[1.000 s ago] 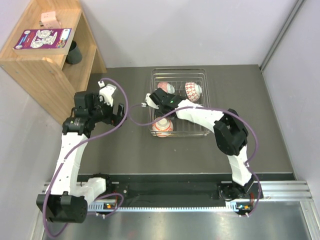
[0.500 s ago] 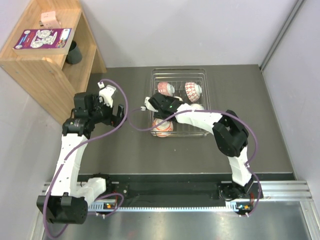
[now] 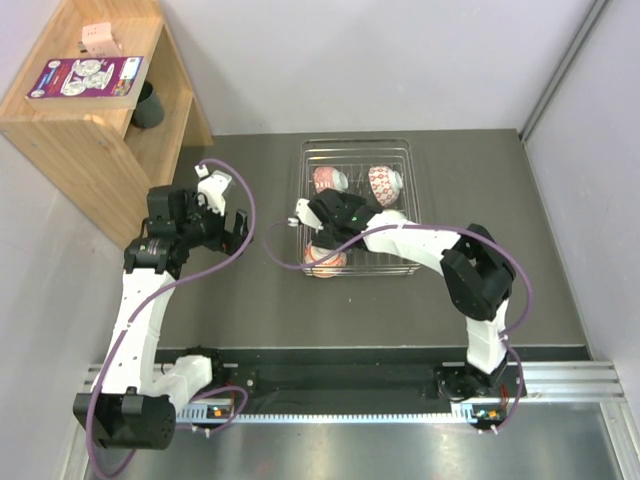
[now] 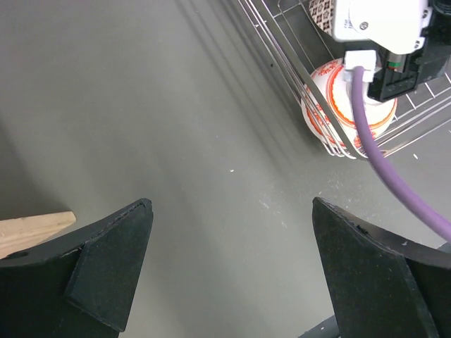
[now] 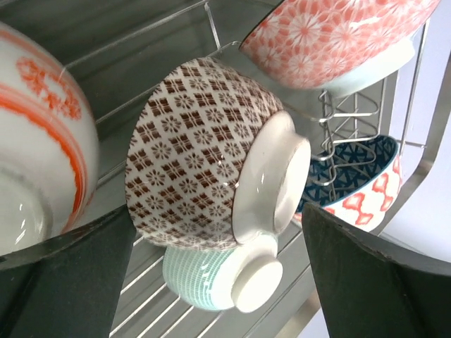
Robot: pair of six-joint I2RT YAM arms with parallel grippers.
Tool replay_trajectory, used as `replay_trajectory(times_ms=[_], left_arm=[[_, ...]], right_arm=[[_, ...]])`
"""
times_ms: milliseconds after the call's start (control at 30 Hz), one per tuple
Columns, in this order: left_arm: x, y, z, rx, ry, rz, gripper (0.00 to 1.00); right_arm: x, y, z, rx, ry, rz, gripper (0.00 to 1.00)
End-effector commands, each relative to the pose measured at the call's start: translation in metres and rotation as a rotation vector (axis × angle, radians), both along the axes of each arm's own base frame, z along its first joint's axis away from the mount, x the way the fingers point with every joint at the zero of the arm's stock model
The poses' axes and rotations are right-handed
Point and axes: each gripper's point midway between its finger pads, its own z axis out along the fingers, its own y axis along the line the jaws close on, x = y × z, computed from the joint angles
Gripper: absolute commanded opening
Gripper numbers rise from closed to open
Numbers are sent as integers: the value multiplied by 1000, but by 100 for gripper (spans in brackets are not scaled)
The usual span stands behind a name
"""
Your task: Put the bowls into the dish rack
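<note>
The silver wire dish rack (image 3: pixel 357 143) stands at mid-table. In the right wrist view, a brown mesh-pattern bowl (image 5: pixel 197 155) lies on its side on a mint green bowl (image 5: pixel 204 278). Both sit between the wide-apart fingers of my open right gripper (image 5: pixel 218 211), untouched by them. Around them are a red-orange floral bowl (image 5: pixel 331 35), a blue mosaic bowl (image 5: pixel 356 179) and a white bowl with orange bands (image 5: pixel 35 141). My left gripper (image 4: pixel 231 211) hangs open over bare table left of the rack, holding nothing.
A wooden shelf (image 3: pixel 95 120) stands at the back left with a dark cup (image 3: pixel 147 105) on it. The purple cable (image 4: pixel 384 165) of the right arm crosses the rack's near-left corner. Grey walls close in the table's right side.
My right gripper has opened wider, and its arm has shifted slightly right and nearer over the rack. The left arm has not moved.
</note>
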Motion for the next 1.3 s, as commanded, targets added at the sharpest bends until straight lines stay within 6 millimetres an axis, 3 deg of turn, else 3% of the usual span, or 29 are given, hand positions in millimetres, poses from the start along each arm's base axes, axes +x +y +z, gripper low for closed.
replay_trajectory(times_ms=[0, 400, 500, 600, 733, 933, 1267], left_arm=[[-4, -1, 6, -4, -19, -15, 99], [-5, -1, 7, -5, -19, -18, 99], [-6, -1, 6, 4, -17, -23, 99], [-7, -1, 4, 7, -9, -32, 99], [-9, -4, 2, -5, -6, -48, 99], [-10, -5, -2, -8, -3, -52, 99], [-8, -6, -4, -10, 4, -57, 99]], right_arm=[[-34, -5, -13, -25, 141, 91, 100], [-41, -5, 4, 19, 219, 153, 100], [-39, -7, 23, 70, 209, 147, 100], [-26, -12, 56, 145, 143, 121, 100], [6, -43, 83, 237, 84, -3, 100], [20, -70, 68, 445, 255, -96, 100], [-2, -60, 40, 634, 540, -19, 100]])
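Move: The right gripper's open fingers are astride the brown bowl it has just released, the bowl's middle about 3 cm ahead, 1 cm left and 2 cm below. The teal bowl lies some 7 cm to this hand's right, 2 cm ahead and 4 cm down. The orange bowl is about 5 cm left and 3 cm back; the red-diamond bowl is 10 cm ahead and 6 cm right. From the idle left gripper, the teal bowl is roughly 30 cm right and 11 cm ahead, well below. Keep the right gripper wide open and draw it back about 3.5 cm, dipping slightly, off the brown bowl. Then lift it clear and swing it forward and some 9 cm to the right, over to the teal bowl, tilting the wrist so the fingers point more steeply down; finish by easing slightly back and left, touching nothing. ##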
